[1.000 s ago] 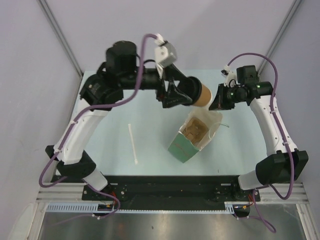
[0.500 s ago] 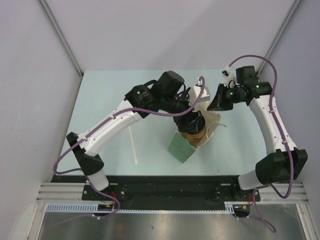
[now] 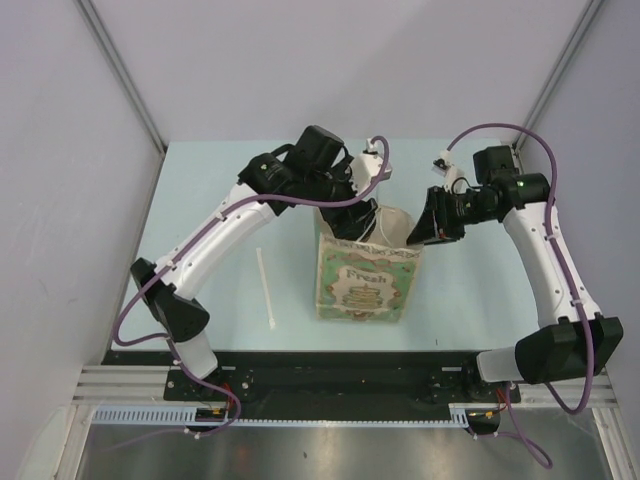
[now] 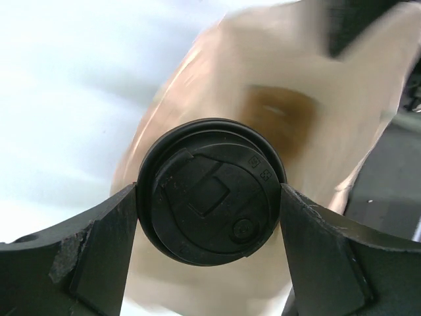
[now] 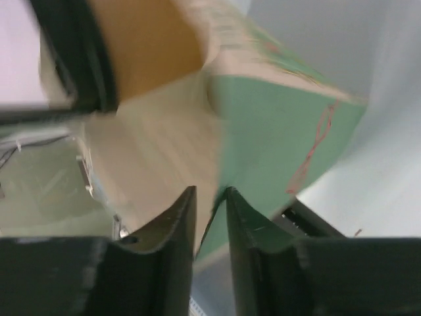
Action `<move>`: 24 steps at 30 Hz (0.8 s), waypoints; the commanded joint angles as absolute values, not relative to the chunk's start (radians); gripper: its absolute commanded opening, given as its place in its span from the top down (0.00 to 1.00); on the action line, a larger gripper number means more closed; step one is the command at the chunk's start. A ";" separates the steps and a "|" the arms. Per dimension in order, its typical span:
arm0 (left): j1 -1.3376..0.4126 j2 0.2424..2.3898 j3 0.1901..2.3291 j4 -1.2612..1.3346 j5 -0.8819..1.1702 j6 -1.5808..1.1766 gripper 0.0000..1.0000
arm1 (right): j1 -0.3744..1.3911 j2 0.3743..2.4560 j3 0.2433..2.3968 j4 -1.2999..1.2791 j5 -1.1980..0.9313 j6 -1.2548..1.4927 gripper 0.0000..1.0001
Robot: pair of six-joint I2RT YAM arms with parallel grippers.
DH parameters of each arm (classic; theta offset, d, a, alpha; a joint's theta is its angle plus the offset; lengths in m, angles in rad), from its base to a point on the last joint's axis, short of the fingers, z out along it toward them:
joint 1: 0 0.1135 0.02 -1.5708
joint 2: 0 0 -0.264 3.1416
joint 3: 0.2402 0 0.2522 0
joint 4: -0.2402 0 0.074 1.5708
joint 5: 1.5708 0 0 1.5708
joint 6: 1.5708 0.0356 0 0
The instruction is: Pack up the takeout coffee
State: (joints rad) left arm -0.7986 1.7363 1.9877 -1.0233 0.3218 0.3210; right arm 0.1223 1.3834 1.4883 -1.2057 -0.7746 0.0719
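The takeout coffee shows in the left wrist view as a round black lid (image 4: 210, 191). My left gripper (image 4: 210, 197) is shut on it, one finger on each side of the rim. Seen from above, the left gripper (image 3: 358, 215) reaches into the open top of a green printed takeout box (image 3: 365, 280) that stands upright, and the cup is hidden under it. The right gripper (image 3: 425, 225) is at the box's right top edge. In the right wrist view its jaws (image 5: 210, 197) stand slightly apart, with the thin edge of the green wall (image 5: 276, 131) between them. The tan cup (image 5: 151, 46) shows blurred behind.
A white stir stick (image 3: 267, 290) lies on the pale table (image 3: 220, 200) left of the box. Grey walls close in the back and both sides. The arm bases and a black rail (image 3: 330, 375) run along the near edge.
The left arm carried the cup from above down into the box. The box went from lying tilted to standing upright. The right jaws, pinched before, have parted a little.
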 commanded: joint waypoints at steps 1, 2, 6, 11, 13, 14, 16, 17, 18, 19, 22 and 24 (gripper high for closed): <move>-0.790 1.681 1.959 -1.025 0.371 0.402 0.59 | 0.156 1.307 1.482 -1.284 -0.875 -0.023 0.54; -0.790 1.657 1.944 -1.020 0.388 0.413 0.59 | 0.153 1.305 1.486 -1.278 -0.861 -0.041 0.49; -0.798 1.597 1.861 -1.003 0.451 0.434 0.59 | 0.149 1.324 1.540 -1.187 -0.775 -0.084 0.27; -0.804 1.502 1.714 -0.953 0.453 0.440 0.60 | 0.181 1.394 1.615 -1.105 -0.686 -0.109 0.22; -0.804 1.479 1.669 -0.936 0.442 0.439 0.59 | 0.236 1.399 1.623 -1.074 -0.664 -0.118 0.21; -0.804 1.468 1.660 -0.931 0.431 0.437 0.59 | 0.270 1.401 1.623 -1.059 -0.644 -0.118 0.21; -0.804 1.462 1.648 -0.930 0.423 0.433 0.59 | 0.353 1.404 1.623 -1.029 -0.597 -0.124 0.20; -0.804 1.457 1.646 -0.928 0.420 0.427 0.60 | 0.371 1.404 1.620 -1.025 -0.591 -0.124 0.20; -0.804 1.453 1.641 -0.922 0.408 0.420 0.59 | 0.383 1.405 1.615 -1.019 -0.589 -0.124 0.21; -0.804 1.447 1.626 -0.913 0.400 0.407 0.60 | 0.408 1.402 1.611 -1.011 -0.588 -0.126 0.21; -0.804 1.425 1.591 -0.887 0.393 0.382 0.59 | 0.423 1.391 1.592 -1.005 -0.586 -0.149 0.21; -0.804 1.414 1.574 -0.874 0.394 0.374 0.60 | 0.423 1.393 1.592 -1.005 -0.586 -0.155 0.21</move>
State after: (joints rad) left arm -0.8009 1.4673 1.6035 -0.9379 0.3981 0.4011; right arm 0.4198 1.4101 1.5818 -1.0519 -0.6147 -0.1177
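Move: The open "Fresh" bag, with its middle some 2 cm back and 2 cm to the right of the left hand and about 12 cm below it, waits under the coffee cup that this hand holds by its lid. The brown tray in the bag's bottom is roughly 3 cm back, 4 cm right and 20 cm down; the straw lies about 21 cm left, hardly 1 cm back, 25 cm down. From the right hand, at the bag's right edge, the bag's middle is about 10 cm left, level fore and aft, 10 cm below. The coffee cup, still gripped by its lid, is carried back about 5 cm, then also left some 4 cm and slightly down in the bag's mouth by the left hand. The right fingers, already parting, spread wide and let go of the bag's edge; that hand draws back a little and rises slightly, comes forward again, then swings left about 6 cm along the rim, wrist turning counter-clockwise and tipping up. ##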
